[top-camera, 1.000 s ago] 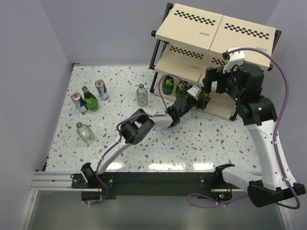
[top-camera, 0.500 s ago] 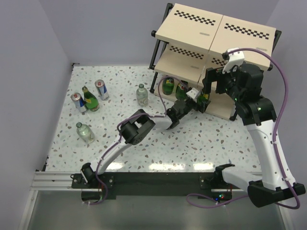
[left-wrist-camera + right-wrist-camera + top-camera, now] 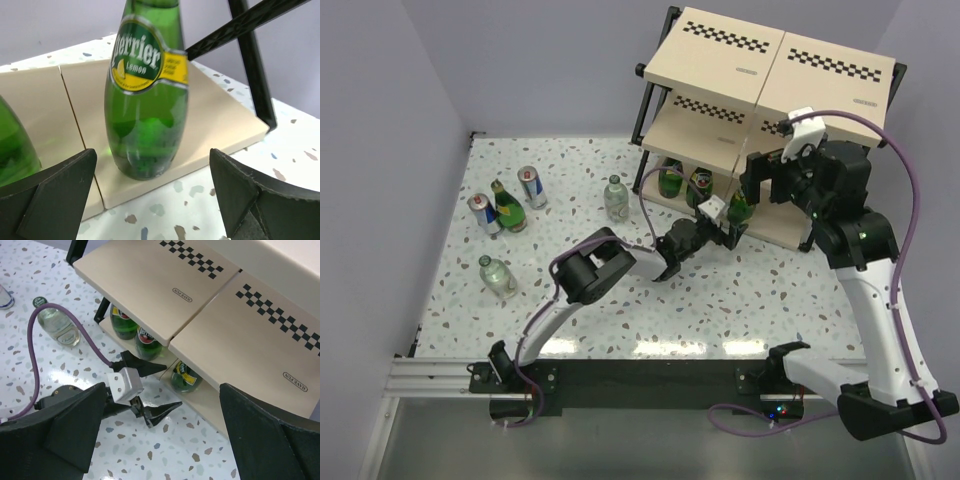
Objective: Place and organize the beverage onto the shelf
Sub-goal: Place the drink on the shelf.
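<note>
Three green bottles stand on the lowest board of the shelf. In the left wrist view the nearest green bottle stands upright near the board's edge. My left gripper is open just in front of it, not touching it. My right gripper hangs open above the shelf's middle board, holding nothing. On the table at the left stand a fourth green bottle, two cans and two clear bottles.
A black frame tube of the shelf runs just right of the nearest bottle. The left arm's purple cable loops over the speckled table. Grey walls close in the left and back sides.
My left gripper opened, let go of the green bottle on the lowest board and drew back a little toward the table. The right arm shifted only slightly.
</note>
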You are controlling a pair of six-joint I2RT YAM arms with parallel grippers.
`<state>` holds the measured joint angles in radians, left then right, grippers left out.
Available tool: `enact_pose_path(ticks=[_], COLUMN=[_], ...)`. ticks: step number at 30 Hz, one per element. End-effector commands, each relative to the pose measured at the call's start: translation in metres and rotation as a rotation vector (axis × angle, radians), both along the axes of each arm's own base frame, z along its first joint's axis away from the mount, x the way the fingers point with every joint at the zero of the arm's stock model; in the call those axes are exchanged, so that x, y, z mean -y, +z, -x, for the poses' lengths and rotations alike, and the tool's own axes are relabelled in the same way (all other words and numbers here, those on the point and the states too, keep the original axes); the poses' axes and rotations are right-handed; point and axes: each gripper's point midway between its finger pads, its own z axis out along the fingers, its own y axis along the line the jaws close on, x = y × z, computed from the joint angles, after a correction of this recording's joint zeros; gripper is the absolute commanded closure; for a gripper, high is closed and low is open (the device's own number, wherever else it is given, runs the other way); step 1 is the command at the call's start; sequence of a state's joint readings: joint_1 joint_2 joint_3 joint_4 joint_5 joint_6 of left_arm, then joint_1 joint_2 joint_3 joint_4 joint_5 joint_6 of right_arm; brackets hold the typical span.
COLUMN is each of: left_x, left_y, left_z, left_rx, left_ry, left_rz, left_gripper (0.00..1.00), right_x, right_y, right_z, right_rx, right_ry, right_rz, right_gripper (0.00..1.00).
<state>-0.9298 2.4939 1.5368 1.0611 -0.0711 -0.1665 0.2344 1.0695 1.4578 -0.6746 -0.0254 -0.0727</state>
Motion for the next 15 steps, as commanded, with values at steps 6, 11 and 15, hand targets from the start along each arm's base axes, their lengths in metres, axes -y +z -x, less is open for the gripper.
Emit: enact_pose_path(ticks=[6,11,15], left_x=[-0.028,-0.065,-0.110], left_y=[0.082,0.077,0.115], left_z=[0.036,0.076,0.111], left_rx=[0.117,0.072,0.061], left_ry=[-0.023,-0.053,-0.061], left_rz=[0.066,-0.006,-0.014], left_gripper=[0.00,0.00,0.01], right_x=[-0.023,-0.044,-0.072], right_y=[0.008,0.008,0.010], right_z=[0.031,0.058,0.096], right_rx=[0.036,0.049,0.072], right_ry=[0.258,0.491,0.773], right_rz=[0.100,0.178,0.182], right_gripper=[0.01,0.01,0.01])
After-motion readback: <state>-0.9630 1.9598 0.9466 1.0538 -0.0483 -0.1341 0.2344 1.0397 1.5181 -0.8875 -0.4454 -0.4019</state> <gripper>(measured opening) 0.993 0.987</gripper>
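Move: The green bottle just set on the bottom shelf stands about 4 cm ahead and 4 cm to the right of the empty, open left hand, its middle some 3 cm higher. The middle green bottle is roughly 9 cm ahead and 7 cm left of that hand; the clear bottle on the table is about 30 cm left and 5 cm ahead. From the right hand the just-placed bottle lies some 9 cm ahead, 1 cm right and 22 cm below. From the green bottle already released on the shelf, the left hand draws off with fingers wide open, going back and to its left about 12 cm while rising some 6 cm, speeding up out over the table. Meanwhile the empty right hand pulls back and left about 7 cm, away from the shelf, and swings counter-clockwise some 30 degrees, still open. ##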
